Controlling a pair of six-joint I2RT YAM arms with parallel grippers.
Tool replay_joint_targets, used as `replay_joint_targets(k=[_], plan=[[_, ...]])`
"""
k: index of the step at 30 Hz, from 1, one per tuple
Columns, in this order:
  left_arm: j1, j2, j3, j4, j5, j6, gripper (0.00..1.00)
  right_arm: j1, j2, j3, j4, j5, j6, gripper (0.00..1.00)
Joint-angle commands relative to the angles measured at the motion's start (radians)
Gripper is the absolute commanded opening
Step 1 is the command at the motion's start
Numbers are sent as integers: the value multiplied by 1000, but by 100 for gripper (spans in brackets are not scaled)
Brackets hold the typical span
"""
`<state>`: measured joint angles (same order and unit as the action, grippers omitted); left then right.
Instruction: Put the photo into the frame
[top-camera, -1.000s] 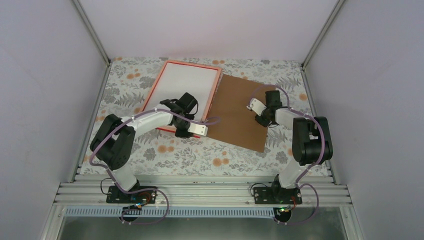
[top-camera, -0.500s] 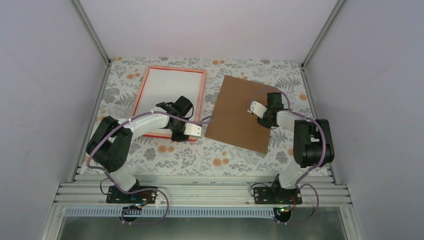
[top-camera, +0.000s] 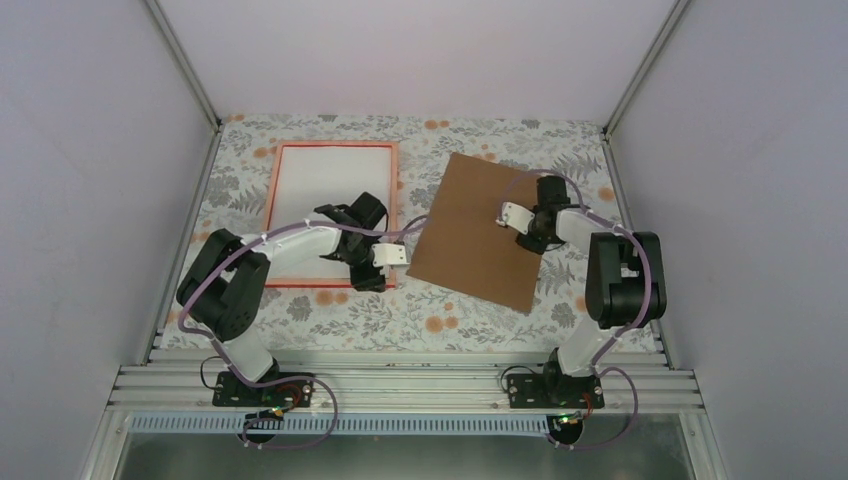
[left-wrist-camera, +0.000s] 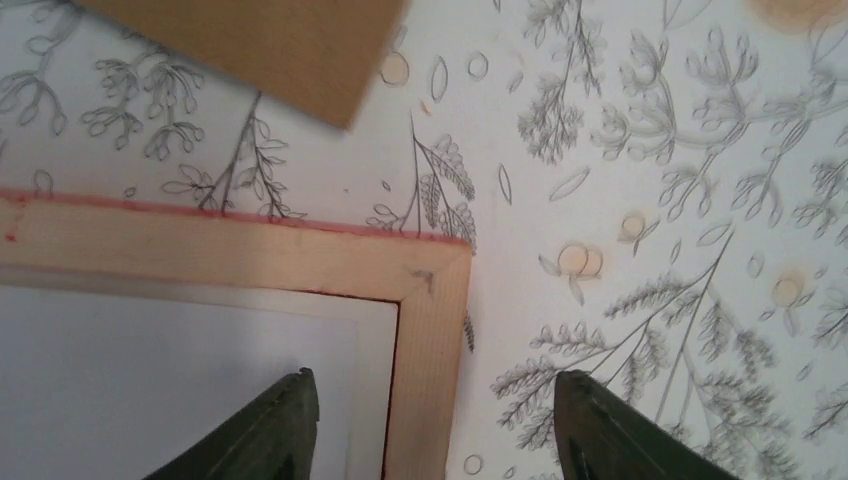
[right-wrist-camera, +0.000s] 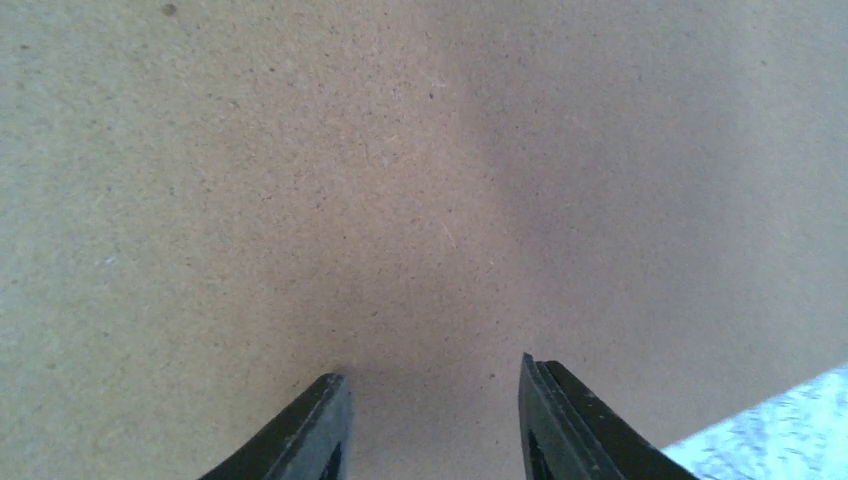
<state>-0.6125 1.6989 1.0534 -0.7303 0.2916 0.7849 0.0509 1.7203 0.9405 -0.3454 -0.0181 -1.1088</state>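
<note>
The frame (top-camera: 272, 215) lies flat at the table's left middle, its red edge showing and its pale back up (left-wrist-camera: 430, 330). A white sheet (left-wrist-camera: 150, 380) fills its recess. No landscape print shows, so I cannot tell whether that sheet is the photo. My left gripper (top-camera: 372, 278) (left-wrist-camera: 430, 376) is open and straddles the frame's near right corner. One finger is over the white sheet, the other over the cloth, and they hold nothing. My right gripper (top-camera: 528, 242) (right-wrist-camera: 430, 368) is open just above the brown board, with nothing between its fingers.
The brown backing board (top-camera: 470, 230) (right-wrist-camera: 400, 150) lies tilted right of the frame, and its near corner (left-wrist-camera: 280, 50) is a short way from the frame. A floral cloth (top-camera: 400, 315) covers the table. Grey walls and metal posts enclose it.
The frame has swung and slid left, off the board's edge, and now lies square to the table. My left gripper moved with it and has opened. The right jaws widened slightly.
</note>
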Motion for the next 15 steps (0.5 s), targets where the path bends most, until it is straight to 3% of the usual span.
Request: replay_joint_targets(k=[1,4,5,12,15], plan=[[3,-57,79,11,45,-121,70,-46,-7,41,-278,-141,41,46],[3,-76,146,40,40,-171,96,-86,-46,93,-334,-218,123,52],[3,-76,176,56,44,-192,100,-99,-48,110,-349,-242,158,55],[0,45,388,216,5,-408,100,-242,-74,242,-455,-390,478,85],[11,162,491,198,114,-499,100,-313,-69,256,-478,-451,602,89]])
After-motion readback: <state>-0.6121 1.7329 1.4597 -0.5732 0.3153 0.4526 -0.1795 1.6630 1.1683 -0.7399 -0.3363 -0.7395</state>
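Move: The brown backing board lies flat to the left hand's right, its middle some 26 cm right, 14 cm ahead and about 4 cm below. The frame's middle is roughly 10 cm to the left hand's left, 18 cm ahead and 3 cm lower, with that hand at the near rail. From the right hand, low over the board's right side, the board's middle is about 11 cm left, 3 cm ahead and 2 cm below; the frame's is some 46 cm left, 8 cm ahead and barely lower. The left hand comes away from the frame's near rail and opens from half to fully wide, rising about 15 cm while sweeping some 11 cm forward and 8 cm right towards the backing board, its fingers tipping over to the right and forward. The right hand first slips about 3 cm back low over the board, then lifts roughly 7 cm in all and eases right to the board's right edge, its fingers spreading nearly wide as it turns some 25 degrees clockwise and its fingertips tilt left. ##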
